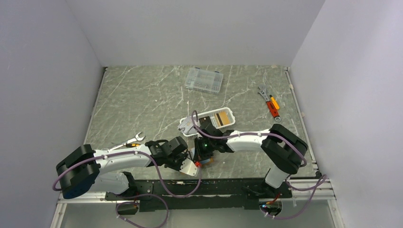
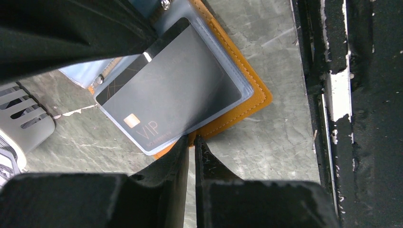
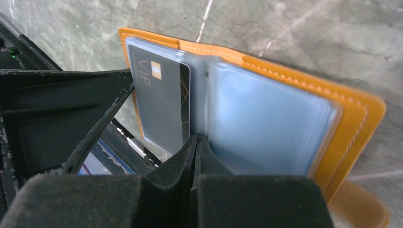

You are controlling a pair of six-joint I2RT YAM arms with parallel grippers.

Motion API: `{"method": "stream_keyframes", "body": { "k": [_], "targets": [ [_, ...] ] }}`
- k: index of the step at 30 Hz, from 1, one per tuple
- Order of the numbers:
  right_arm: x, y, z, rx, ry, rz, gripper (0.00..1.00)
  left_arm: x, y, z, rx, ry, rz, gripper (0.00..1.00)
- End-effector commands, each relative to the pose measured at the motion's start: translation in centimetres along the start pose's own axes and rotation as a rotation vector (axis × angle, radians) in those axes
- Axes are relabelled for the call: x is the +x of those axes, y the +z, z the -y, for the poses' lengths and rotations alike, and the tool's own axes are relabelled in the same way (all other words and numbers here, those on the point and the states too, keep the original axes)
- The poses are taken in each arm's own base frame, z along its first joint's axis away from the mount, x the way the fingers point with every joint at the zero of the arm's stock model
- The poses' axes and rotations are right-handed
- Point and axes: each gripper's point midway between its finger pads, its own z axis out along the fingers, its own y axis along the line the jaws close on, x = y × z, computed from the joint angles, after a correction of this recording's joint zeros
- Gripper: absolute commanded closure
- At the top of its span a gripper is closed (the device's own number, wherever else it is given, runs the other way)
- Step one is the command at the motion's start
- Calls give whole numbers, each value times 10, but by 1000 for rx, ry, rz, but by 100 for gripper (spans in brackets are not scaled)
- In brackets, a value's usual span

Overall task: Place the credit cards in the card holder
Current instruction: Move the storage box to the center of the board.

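Note:
The orange card holder (image 2: pixel 247 104) lies open near the table's front edge, with its clear inner sleeves (image 3: pixel 266 123) fanned out. A black credit card marked VIP (image 2: pixel 171 90) sits inside one sleeve, and the same card (image 3: pixel 161 104) shows left of the fold in the right wrist view. My left gripper (image 2: pixel 191 138) is shut on the holder's orange edge. My right gripper (image 3: pixel 196 137) is shut, its tips pressed at the fold between the sleeves with nothing visible between them. Both grippers meet over the holder (image 1: pixel 205 163) in the top view. More credit cards (image 1: pixel 221 118) lie in a white basket.
The white slotted basket (image 1: pixel 190 129) stands just behind the grippers. A clear compartment box (image 1: pixel 204 80) is at the back. A wrench (image 1: pixel 129 141) lies at the left and an orange-handled tool (image 1: pixel 271 104) at the right. The black front rail (image 2: pixel 332 95) runs close beside the holder.

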Motion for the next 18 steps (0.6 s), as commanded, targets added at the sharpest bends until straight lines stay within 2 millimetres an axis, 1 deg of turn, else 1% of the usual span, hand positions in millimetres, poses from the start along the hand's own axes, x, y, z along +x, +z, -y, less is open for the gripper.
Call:
{"method": "stream_keyframes", "body": {
  "k": [1,4,6,8,9,10,12,13,16,17,18],
  "targets": [
    [-13,1,-31,-64,-65,21,100,14,7,12,27,-15,-45,86],
    [-14,1,-36,-61,-92,19,100,14,7,9,21,-10,-46,86],
    [-11,0,-34,-43,-93,6,100,14,6,6,16,-9,-48,86],
    [-9,-6,-31,-30,-91,7,100,13,4,2,9,-9,-49,86],
    [-10,-11,-27,-19,-87,12,98,14,2,2,12,-12,-53,85],
    [-12,-17,-22,-4,-78,17,93,15,0,1,13,-14,-53,85],
    [-23,-39,-11,22,-56,50,84,16,-6,0,19,-18,-52,84],
    [-32,-50,-8,32,-51,79,80,16,-9,-1,23,-21,-51,84],
    [-68,-90,-5,25,-48,175,70,14,-25,-8,33,-49,-37,84],
    [-83,-105,-9,19,-61,216,67,12,-30,-11,33,-58,-28,84],
    [-97,-119,-8,20,-62,247,65,8,-38,-16,27,-68,-15,84]
  ]
}}
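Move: The storage box has its middle some 14 cm ahead of the right gripper and about 6 cm to its right, roughly level in height; from the left gripper it is about 14 cm ahead and 12 cm right. The open card holder is right at the right fingertips, its spine centred 1 cm ahead and 1 cm right. Loose grey cards fill the box's left end, 12 cm ahead and 2 cm left; the clear case lies some 19 cm beyond the box. Let the shut right fingertips ease barely a centimetre left at the inner edge of the VIP card, then lift them off the card holder: up about 5 cm while going forward and right towards the storage box, opening the fingers to roughly a third. Slip the left fingertips off the holder's outer edge, about 2 cm left and slightly forward. ##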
